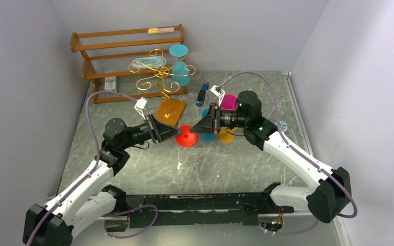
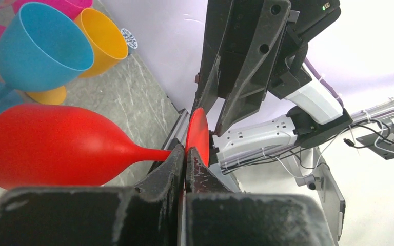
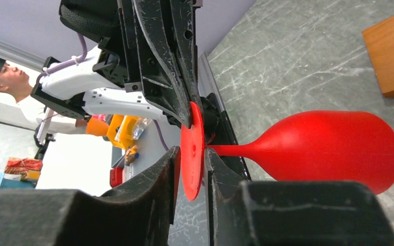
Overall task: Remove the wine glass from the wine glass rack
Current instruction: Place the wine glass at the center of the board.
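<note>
A red wine glass (image 1: 186, 138) hangs upside down in the air between my two grippers, away from the wine glass rack (image 1: 160, 72), a gold wire stand on a wooden base (image 1: 171, 110). My left gripper (image 2: 186, 151) is shut on the edge of the glass's round foot, and the bowl (image 2: 51, 146) points down toward the table. My right gripper (image 3: 191, 151) straddles the same foot. One finger touches the disc on the stem side. A narrow gap shows at the other finger. A teal glass (image 1: 179, 66) hangs upside down on the rack.
A brown slatted shelf (image 1: 128, 46) stands against the back wall behind the rack. Pink (image 1: 229, 102), yellow (image 1: 227, 136) and blue (image 1: 207, 136) glasses cluster under my right wrist. A small blue-black item (image 1: 202, 95) stands near them. A white scrap (image 1: 178, 165) lies on the table.
</note>
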{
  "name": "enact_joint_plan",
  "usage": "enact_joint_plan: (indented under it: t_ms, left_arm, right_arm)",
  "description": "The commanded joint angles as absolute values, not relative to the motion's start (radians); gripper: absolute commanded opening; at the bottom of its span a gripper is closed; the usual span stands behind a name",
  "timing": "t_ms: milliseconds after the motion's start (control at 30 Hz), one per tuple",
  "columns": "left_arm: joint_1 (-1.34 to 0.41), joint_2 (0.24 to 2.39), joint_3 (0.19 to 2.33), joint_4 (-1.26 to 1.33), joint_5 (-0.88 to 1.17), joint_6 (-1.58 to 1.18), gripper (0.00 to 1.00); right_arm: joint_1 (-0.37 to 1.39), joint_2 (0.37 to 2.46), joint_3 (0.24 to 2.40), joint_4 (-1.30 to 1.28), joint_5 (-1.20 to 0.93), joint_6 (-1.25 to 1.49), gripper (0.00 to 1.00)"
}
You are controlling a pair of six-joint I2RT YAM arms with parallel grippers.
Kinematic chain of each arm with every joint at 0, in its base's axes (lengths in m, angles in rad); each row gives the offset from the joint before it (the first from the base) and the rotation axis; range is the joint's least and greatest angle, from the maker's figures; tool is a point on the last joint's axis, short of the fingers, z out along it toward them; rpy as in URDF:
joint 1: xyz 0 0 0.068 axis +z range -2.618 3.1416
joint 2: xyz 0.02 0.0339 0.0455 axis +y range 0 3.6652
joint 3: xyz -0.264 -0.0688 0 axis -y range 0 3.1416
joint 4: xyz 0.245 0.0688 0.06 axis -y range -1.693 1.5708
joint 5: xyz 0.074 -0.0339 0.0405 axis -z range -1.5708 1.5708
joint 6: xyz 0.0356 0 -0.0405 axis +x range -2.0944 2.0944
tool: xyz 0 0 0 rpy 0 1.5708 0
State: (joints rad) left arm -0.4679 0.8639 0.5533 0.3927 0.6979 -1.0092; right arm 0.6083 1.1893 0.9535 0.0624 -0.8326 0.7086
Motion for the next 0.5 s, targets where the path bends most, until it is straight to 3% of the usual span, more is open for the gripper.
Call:
enact_joint_plan:
  t_ms: [0, 100, 267, 467]
  left_arm:
    - [-0.477, 0.857, 0.514, 0.56, 0.678, -1.083, 0.05]
    - [-0.477, 0.86, 0.52, 0.561, 0.684, -1.076, 0.05]
    - [-0.477, 0.854, 0.542, 0.486, 0.675, -1.037, 0.05]
    - [-0.477, 0.849, 0.598, 0.32, 0.663, -0.929, 0.37]
  right_arm:
    - [0.612, 1.187, 0.957, 0.031, -0.864, 0.672, 0.22]
    - [0.614, 1.191, 0.961, 0.041, -0.877, 0.672, 0.08]
    - [0.613, 1.214, 0.96, 0.071, -0.916, 0.696, 0.03]
    - [0.612, 1.202, 0.952, 0.087, -0.87, 0.694, 0.0]
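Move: The right hand, still empty, has its half-open fingers around the rim of the red glass's foot, whose middle lies some 2 cm to its left, 1 cm back and level with it. The left hand already grips that foot, its middle about 2 cm to that hand's right and 1 cm back. From the right hand the upright blue glass stands roughly 12 cm ahead, 7 cm right and 20 cm below, the yellow glass some 8 cm farther right, level with the blue one. The right hand stays almost in place, sinking under 1 cm, while its fingers close from about a third open to shut and pinch the rim of the upside-down red glass's foot from the right. The left hand holds still to steady the glass, keeping its grip on the opposite rim, then, once the right fingers are shut, starts to spread its own to about a quarter open, letting go of the foot without yet drawing away. ##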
